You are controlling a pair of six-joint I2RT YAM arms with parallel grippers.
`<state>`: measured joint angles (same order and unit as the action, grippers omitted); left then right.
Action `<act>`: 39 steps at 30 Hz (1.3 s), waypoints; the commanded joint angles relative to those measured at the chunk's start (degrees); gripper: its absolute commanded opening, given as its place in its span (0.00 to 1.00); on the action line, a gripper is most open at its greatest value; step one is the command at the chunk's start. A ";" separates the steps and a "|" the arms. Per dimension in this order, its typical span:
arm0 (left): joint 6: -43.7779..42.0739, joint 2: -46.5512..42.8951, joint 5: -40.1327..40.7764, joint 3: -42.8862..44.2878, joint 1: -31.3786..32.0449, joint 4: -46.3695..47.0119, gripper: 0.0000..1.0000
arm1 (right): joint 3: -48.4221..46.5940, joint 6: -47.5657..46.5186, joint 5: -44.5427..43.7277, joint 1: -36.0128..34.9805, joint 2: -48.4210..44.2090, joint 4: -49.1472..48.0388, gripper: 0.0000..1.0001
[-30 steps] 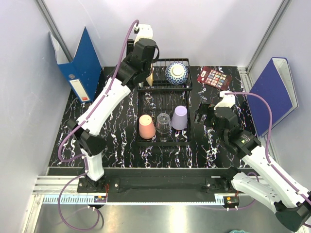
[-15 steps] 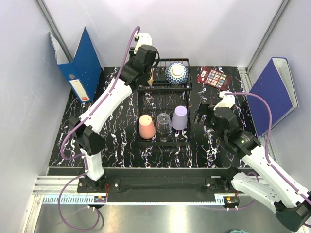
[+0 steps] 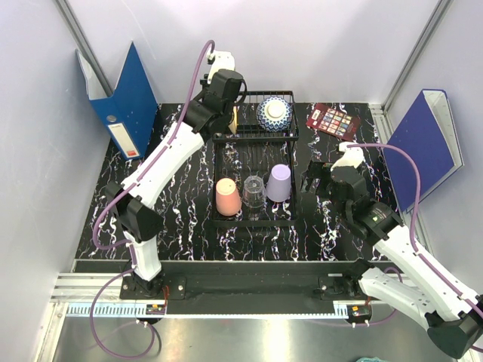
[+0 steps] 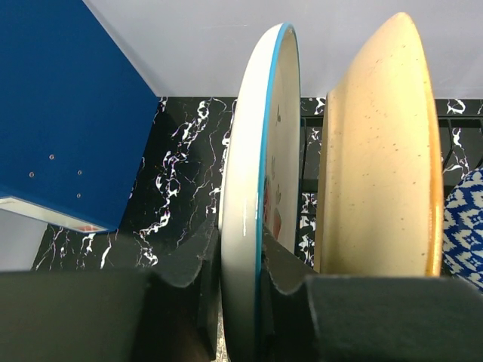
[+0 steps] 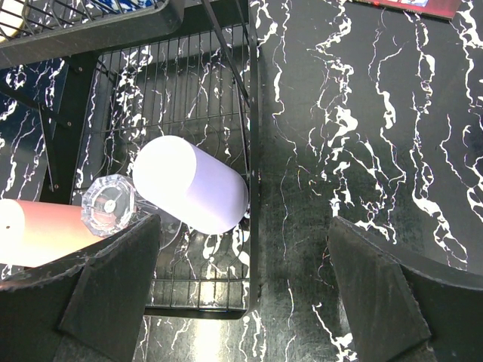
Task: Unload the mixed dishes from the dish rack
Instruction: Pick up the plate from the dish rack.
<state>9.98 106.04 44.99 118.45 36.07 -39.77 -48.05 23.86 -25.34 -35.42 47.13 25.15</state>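
The black wire dish rack [image 3: 255,220] stands mid-table. My left gripper [image 3: 229,115] is at its far left corner, shut on the rim of an upright white plate with a blue edge [image 4: 245,196]. A cream speckled plate [image 4: 377,166] stands just right of it, then the blue-and-white bowl [image 3: 274,113]. The salmon cup [image 3: 227,196], clear glass [image 3: 253,191] and lavender cup [image 3: 278,182] stand upside down in the rack's near part. My right gripper [image 3: 309,181] is open and empty, over the table just right of the rack [image 5: 253,188], next to the lavender cup [image 5: 192,185].
A blue binder [image 3: 124,98] leans at the back left and another [image 3: 426,143] at the right wall. A dark red palette of coloured squares [image 3: 332,119] lies at the back right of the rack. The black marbled table [image 3: 189,219] surrounds the rack.
My left wrist has shifted a little at the rack's far left corner by the plates. My right gripper has stayed just right of the rack.
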 commanded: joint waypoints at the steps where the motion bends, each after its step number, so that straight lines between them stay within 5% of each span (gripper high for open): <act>1: -1.19 -4.53 2.03 2.57 -0.30 2.06 0.04 | 0.15 0.49 0.56 -0.26 -0.29 -1.68 1.00; 29: -12.61 -12.34 10.38 6.97 2.60 12.08 0.00 | 0.33 0.66 1.52 -0.26 1.03 -2.12 1.00; 39: -7.72 -23.13 6.26 3.37 5.94 12.00 0.00 | -0.02 2.07 1.09 -0.26 -0.55 -2.38 1.00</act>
<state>-0.80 92.47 52.25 121.08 40.45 -36.10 -47.64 24.43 -24.25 -35.42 48.47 25.08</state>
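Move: My left hand already has the white plate, still standing in its slot; its middle lies about 7 cm ahead of the fingers and 7 cm below them. The yellow plate stands some 5 cm to the right of it, the blue-patterned bowl about 16 cm to its right and lower, both about level with it in depth. The blue binder is roughly 26 cm to my left and 5 cm ahead. From my right hand the white plate is about 23 cm ahead, 24 cm left, slightly higher. Keeping the white plate's rim pinched at its near upper edge, I hold nearly still at first, then raise my left hand about 13 cm, gathering speed, up out of the rack slot. As it climbs I draw back some 6 cm and drift about 4 cm left, away from the yellow plate, tipping the fingers up by roughly 15 degrees. ##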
